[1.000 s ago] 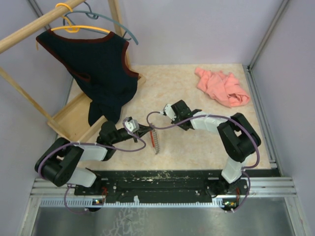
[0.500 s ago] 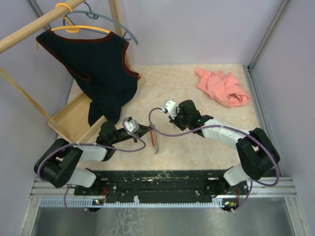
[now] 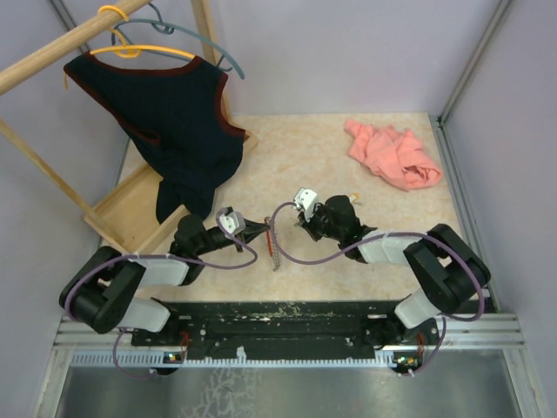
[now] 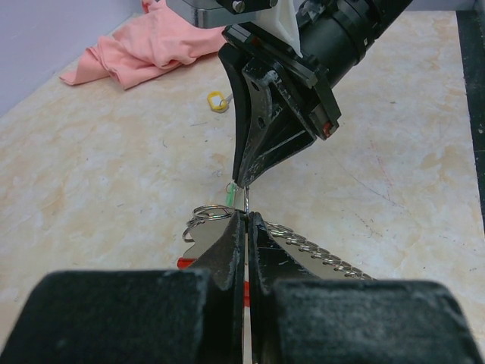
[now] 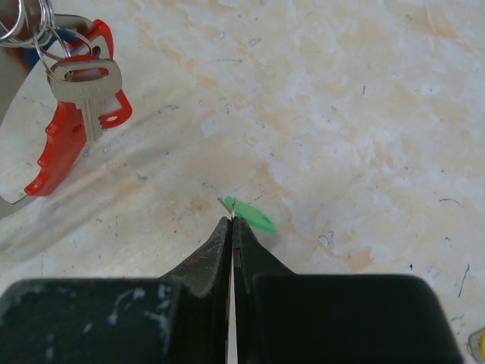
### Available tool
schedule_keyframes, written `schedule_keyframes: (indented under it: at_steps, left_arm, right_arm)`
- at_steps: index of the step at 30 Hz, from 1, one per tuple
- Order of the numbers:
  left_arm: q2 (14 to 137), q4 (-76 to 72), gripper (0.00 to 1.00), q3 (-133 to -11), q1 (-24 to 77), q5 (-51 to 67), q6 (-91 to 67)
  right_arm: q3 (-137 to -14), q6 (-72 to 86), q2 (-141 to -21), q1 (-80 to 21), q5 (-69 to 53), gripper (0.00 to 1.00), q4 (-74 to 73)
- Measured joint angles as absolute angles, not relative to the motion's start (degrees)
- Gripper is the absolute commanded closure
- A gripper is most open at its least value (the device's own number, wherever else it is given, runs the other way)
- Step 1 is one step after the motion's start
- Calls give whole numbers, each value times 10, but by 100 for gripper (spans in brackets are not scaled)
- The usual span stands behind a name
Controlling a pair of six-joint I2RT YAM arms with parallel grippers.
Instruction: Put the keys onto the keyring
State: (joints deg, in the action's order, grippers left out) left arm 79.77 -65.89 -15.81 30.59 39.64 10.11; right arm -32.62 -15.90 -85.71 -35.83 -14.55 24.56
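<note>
The keyring shows its silver rings (image 4: pixel 203 216), its ridged chain-like strip (image 4: pixel 322 252) and its red loop (image 5: pixel 70 135), with one silver key (image 5: pixel 88 89) hanging on it. My left gripper (image 4: pixel 247 215) is shut on a thin wire ring of the keyring, well above the table. My right gripper (image 5: pixel 231 219) is shut on a small key with a green head (image 5: pixel 251 215). In the left wrist view the right gripper (image 4: pixel 244 182) points down, its tip right over the left jaws. In the top view the two grippers (image 3: pixel 259 228) (image 3: pixel 294 230) meet at the table's middle, with the chain strip (image 3: pixel 274 250) hanging below them.
A yellow-headed key (image 4: pixel 218 101) lies on the table behind the right gripper. A pink cloth (image 3: pixel 393 155) lies at the back right. A dark vest (image 3: pixel 174 122) hangs from a wooden rack (image 3: pixel 130 213) at the back left.
My right arm has swung up and to the left, so its gripper has moved right beside the left gripper's tips. The left arm has stayed put.
</note>
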Motion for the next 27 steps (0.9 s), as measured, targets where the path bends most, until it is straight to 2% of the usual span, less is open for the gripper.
schedule_keyframes:
  at_steps: [6, 13, 19, 23, 27]
  left_arm:
    - [794, -660, 100, -156, 306, 394, 101]
    - [793, -664, 100, -153, 305, 392, 101]
    - [788, -667, 100, -149, 305, 392, 101]
    - [782, -667, 100, -146, 305, 390, 101]
    - [782, -667, 100, -146, 305, 390, 101]
  right_arm:
    - [-299, -152, -855, -358, -146, 100, 312]
    - [-256, -142, -757, -358, -142, 100, 327]
    - [-232, -116, -747, -358, -139, 100, 348]
    - [-222, -84, -719, -358, -116, 100, 311]
    - [-222, -40, -640, -358, -98, 100, 230]
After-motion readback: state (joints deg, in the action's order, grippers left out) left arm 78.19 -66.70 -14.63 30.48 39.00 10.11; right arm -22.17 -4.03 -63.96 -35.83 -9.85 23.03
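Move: The right hand already pinches the green key's small ring, the key hanging under its tips. The keyring it is meant for lies about 8 cm left of that hand, 3 cm back and 5 cm higher; a silver key hangs from the keyring some 7 cm left, 3 cm back and 2 cm up. The yellow key lies on the table roughly 14 cm right, 10 cm ahead and 8 cm down. The left hand already has the keyring at its fingertips. Still pinching the green key's ring, the right hand hovers briefly, then rises nearly 5 cm, dips about a centimetre and draws off back and to the right, away from the keyring, some 3 cm each way, climbing again at the end. The wrist rolls left side up and swings clockwise, about 10 degrees each; the left hand holds the keyring nearly still. ##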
